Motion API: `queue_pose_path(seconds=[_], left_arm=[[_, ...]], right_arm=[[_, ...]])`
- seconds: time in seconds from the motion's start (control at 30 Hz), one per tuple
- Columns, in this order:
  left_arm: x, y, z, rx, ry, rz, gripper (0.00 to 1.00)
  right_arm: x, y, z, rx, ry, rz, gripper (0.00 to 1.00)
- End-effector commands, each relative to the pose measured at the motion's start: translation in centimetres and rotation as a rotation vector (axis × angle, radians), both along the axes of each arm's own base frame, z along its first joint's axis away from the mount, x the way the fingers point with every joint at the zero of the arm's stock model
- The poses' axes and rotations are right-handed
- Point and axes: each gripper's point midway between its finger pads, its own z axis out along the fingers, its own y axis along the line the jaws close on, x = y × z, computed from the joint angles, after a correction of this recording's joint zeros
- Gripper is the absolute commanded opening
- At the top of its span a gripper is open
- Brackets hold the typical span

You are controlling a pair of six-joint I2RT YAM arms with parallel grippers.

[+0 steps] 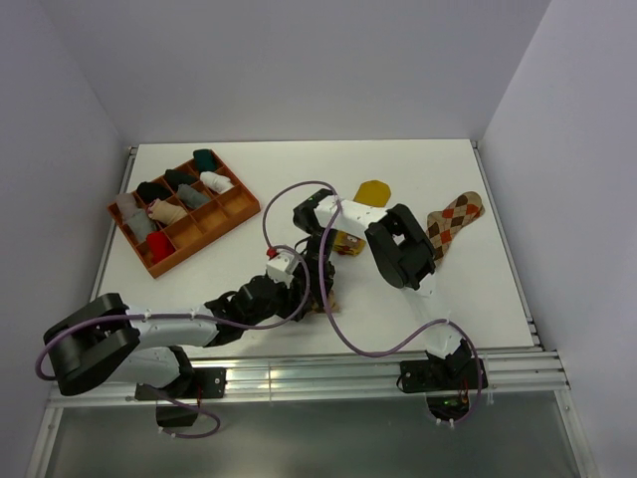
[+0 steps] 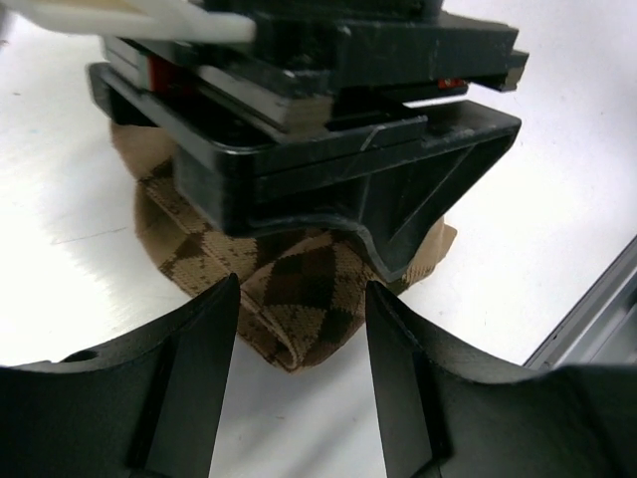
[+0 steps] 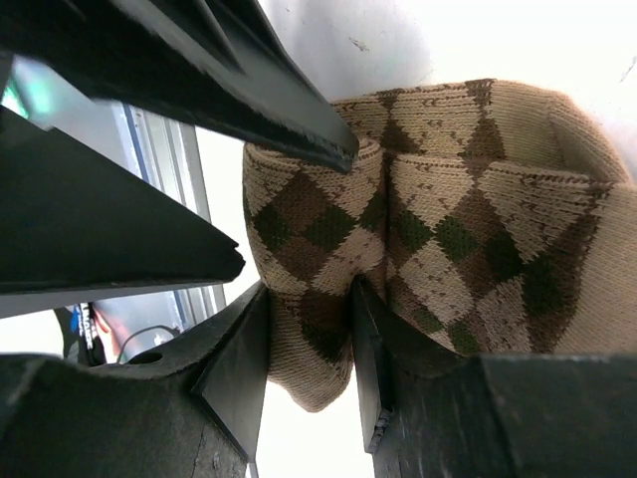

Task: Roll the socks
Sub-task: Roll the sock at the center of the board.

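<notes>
A brown-and-cream argyle sock (image 3: 448, 229) lies partly folded at the table's middle (image 1: 328, 297). My right gripper (image 3: 309, 299) is shut on a bunched fold at one end of it. My left gripper (image 2: 301, 291) faces the right one with its jaws open. The sock's folded tip (image 2: 299, 309) lies between the left fingertips without being squeezed. In the top view both grippers (image 1: 320, 267) crowd over this sock and hide most of it. A mustard yellow sock (image 1: 373, 189) lies behind them. An orange-brown-cream argyle sock (image 1: 453, 221) lies flat to the right.
An orange compartment tray (image 1: 214, 234) at the back left holds several small sock bundles in black, grey, white, teal and red. A purple cable (image 1: 348, 344) loops across the near table. The table's metal front rail (image 2: 587, 319) runs close in front of the sock.
</notes>
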Motion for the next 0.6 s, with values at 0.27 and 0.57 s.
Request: queue_pose_path(seconds=[0.27,0.57], left_arm=[[-0.6,-2.8,0.6,-0.093,0.0,-0.09,0.58],[-1.6,-2.2,-2.7,-0.082,0.119,-0.056,0.32]], right_arm=[[1.7,-0.4,-1.7,-0.034,-0.049,0.007,0.42],[1.7,0.0,-1.5,-0.029,-0.053,-0.02,0.44]])
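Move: The rolled part of the brown argyle sock, still gripped by the right hand, lies some 3 cm to the left hand's right, about 1 cm ahead and 2 cm below. The sock's flat part is roughly 6 cm right of the left hand, 1 cm back and 4 cm down; the yellow sock is about 18 cm ahead and 14 cm right, 5 cm lower. From the right hand, the rolled part sits at its fingertips, about 1 cm left, level fore and aft, 1 cm down. The right hand stays nearly in place, keeping the rolled part of the brown sock between its fingers, while the left hand, its fingers about half open and pointing forward, right and down, eases about 2 cm to its right and 1.5 cm down onto the exposed end of the roll. Over the last stretch the left fingers close partway, one on each side of the roll, and pinch its cloth just beyond the right fingertips, with only about 5 degrees of wrist turn. ##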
